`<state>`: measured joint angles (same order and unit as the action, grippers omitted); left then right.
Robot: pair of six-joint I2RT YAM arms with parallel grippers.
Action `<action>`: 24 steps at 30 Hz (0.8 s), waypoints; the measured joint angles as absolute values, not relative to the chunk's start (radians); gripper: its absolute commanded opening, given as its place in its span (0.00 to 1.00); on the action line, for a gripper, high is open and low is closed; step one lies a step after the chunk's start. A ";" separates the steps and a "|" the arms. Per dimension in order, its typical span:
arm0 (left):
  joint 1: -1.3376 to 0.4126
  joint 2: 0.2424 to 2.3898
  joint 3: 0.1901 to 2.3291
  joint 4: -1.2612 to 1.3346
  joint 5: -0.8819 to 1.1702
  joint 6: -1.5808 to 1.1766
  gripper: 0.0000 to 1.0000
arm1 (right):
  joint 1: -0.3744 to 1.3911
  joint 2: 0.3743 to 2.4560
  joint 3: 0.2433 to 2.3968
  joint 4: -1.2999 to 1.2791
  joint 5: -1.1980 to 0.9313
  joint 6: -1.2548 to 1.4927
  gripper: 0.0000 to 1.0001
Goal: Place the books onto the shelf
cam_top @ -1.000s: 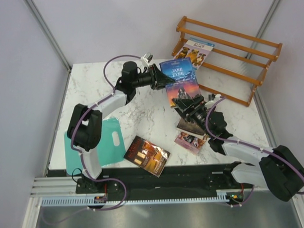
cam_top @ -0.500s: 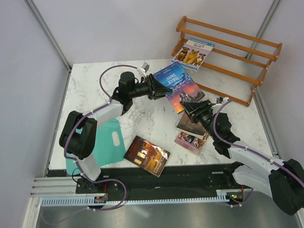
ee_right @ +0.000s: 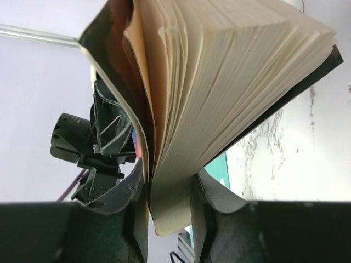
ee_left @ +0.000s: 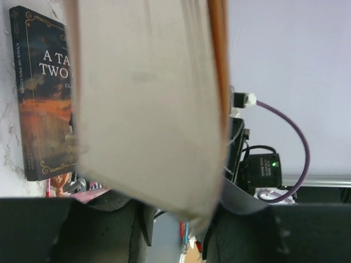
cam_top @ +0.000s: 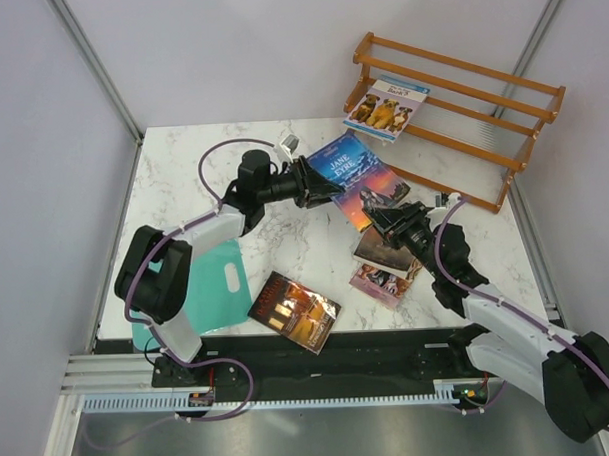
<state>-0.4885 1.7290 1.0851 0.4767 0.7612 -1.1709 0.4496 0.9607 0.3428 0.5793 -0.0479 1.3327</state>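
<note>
The blue "Jane Eyre" book (cam_top: 356, 176) hangs tilted above the table's middle, held from both sides. My left gripper (cam_top: 318, 184) is shut on its left edge, and the page block (ee_left: 148, 109) fills the left wrist view between the fingers. My right gripper (cam_top: 385, 218) is shut on its lower right corner, with the fanned pages (ee_right: 219, 82) pinched between the pads. The dog book (cam_top: 385, 106) leans on the shelf (cam_top: 481, 127) at the back right. "A Tale of Two Cities" (cam_top: 378, 251) lies on the pink-purple book (cam_top: 382, 282). The dark red-brown book (cam_top: 294, 310) lies near the front edge.
A teal flat sheet (cam_top: 214, 281) with a handle hole lies at the front left under the left arm. The shelf's right half holds no book. Grey walls enclose the marble table (cam_top: 285, 239) on the left and at the back.
My right gripper has closed on the Jane Eyre book's lower corner. The left gripper has lowered the book a little and tilted it further.
</note>
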 measured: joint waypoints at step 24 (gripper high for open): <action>-0.262 1.641 1.000 0.390 0.894 -0.903 0.64 | 0.361 0.868 0.543 0.113 0.001 1.055 0.00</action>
<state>-0.2615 1.6405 1.0000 0.3904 0.8936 -0.9028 0.3614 0.8684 0.5434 0.1127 0.0013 1.0550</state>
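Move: Jane Eyre is held between both my hands: its middle lies roughly 5 cm right of my left hand and 2 cm ahead, and some 6 cm ahead and 3 cm left of my right hand. From the right hand, the shelf's middle is around 20 cm ahead and 18 cm right, the dog book on it about 21 cm ahead and 4 cm right, and A Tale of Two Cities lies some 15 cm below, 5 cm back and 4 cm right. I open my left fingers to let go of Jane Eyre's edge, then draw that hand clear about 9 cm to the left and slightly forward. My right hand keeps its pinch and carries the book some 4 cm to the right, bobbing up and back down, while rolling about 20 degrees so its left side drops. ##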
